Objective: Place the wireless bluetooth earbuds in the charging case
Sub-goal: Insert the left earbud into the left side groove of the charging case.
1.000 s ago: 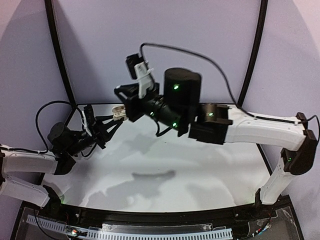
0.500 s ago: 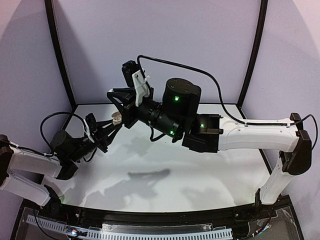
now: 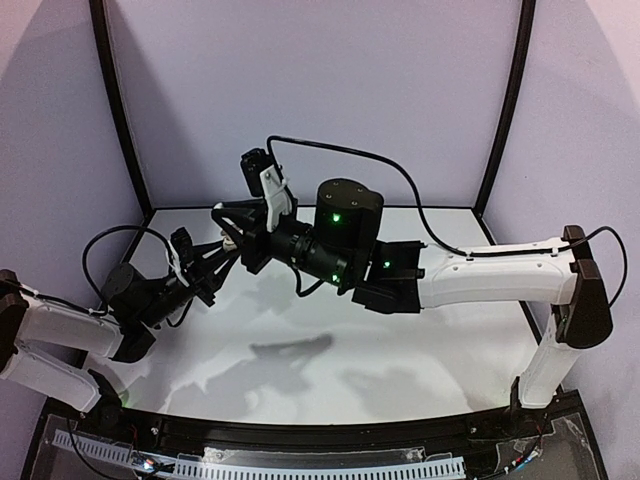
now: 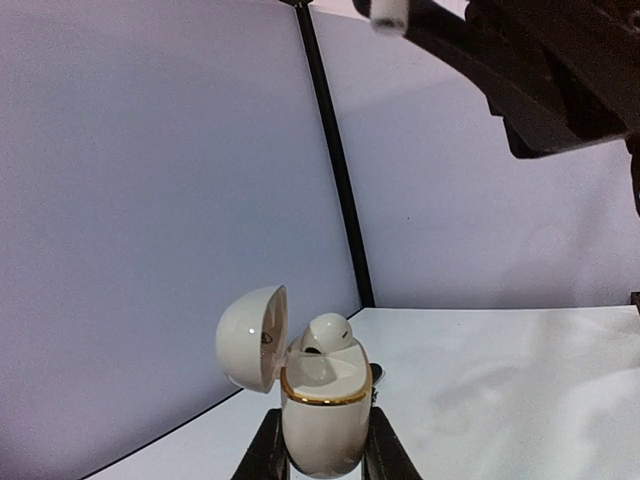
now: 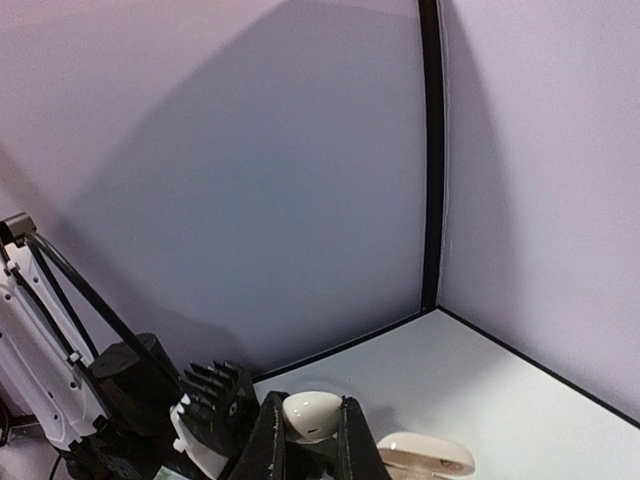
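My left gripper [image 4: 322,445] is shut on the white charging case [image 4: 322,420], held upright with its lid [image 4: 250,338] swung open to the left. One white earbud [image 4: 328,333] sits in the case's far socket; the near socket is hollow. My right gripper [image 5: 310,428] is shut on a second white earbud [image 5: 312,416], which shows in the left wrist view as a white tip [image 4: 388,12] high above the case. In the top view the right gripper [image 3: 230,228] hangs just above the left gripper [image 3: 218,262]. The right wrist view shows the case's lid [image 5: 425,455] below and to the right of the held earbud.
The white tabletop [image 3: 400,350] is enclosed by pale walls with black corner posts [image 3: 120,110]. The long right arm [image 3: 480,275] stretches across the table's middle towards the back left corner. A black cable [image 3: 400,180] loops above it.
The right arm has swung down and to the left, bringing its earbud closer above the case. The left gripper has shifted slightly and keeps its hold on the case.
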Controlling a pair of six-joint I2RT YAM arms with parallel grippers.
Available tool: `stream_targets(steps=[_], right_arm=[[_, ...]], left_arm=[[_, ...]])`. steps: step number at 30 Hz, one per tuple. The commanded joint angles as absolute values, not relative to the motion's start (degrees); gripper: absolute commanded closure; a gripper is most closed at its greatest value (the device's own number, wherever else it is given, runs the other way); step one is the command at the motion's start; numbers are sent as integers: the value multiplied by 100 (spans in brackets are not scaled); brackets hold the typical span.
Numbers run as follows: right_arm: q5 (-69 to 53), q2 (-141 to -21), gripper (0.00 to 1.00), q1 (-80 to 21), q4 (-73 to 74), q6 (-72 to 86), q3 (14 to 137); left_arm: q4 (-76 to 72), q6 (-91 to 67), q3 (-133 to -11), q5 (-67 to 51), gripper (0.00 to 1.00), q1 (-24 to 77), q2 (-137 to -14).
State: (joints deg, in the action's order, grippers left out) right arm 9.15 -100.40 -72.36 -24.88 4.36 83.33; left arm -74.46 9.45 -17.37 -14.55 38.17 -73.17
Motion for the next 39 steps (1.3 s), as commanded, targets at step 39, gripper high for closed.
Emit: stream_targets(steps=[39], right_arm=[[551,-10408,100,-6806,-3511,1132,7554]], left_arm=[[-10281,404,-1891,-1911,99,3841,-7247]])
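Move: The charging case, lid open and still gripped by the left hand, has its middle about 4 cm ahead of the right hand, 1 cm to its right and some 9 cm below; its empty groove lies about 3 cm ahead and 8 cm below, and the earbud already in the case about 5 cm ahead, 2 cm right, 8 cm below. From the left hand, the case sits at the fingertips, roughly 1 cm ahead, 1 cm right and 1 cm above. The earbud, still pinched with its stem hanging down, is lowered by the right hand about 5 cm and carried forward nearly 3 cm towards the case's empty groove: a quick drop, a brief hold, then the last centimetre slowly, until its stem end comes to the groove's mouth. The left hand keeps its grip on the case, turning it about 5 degrees and easing it slightly back. ##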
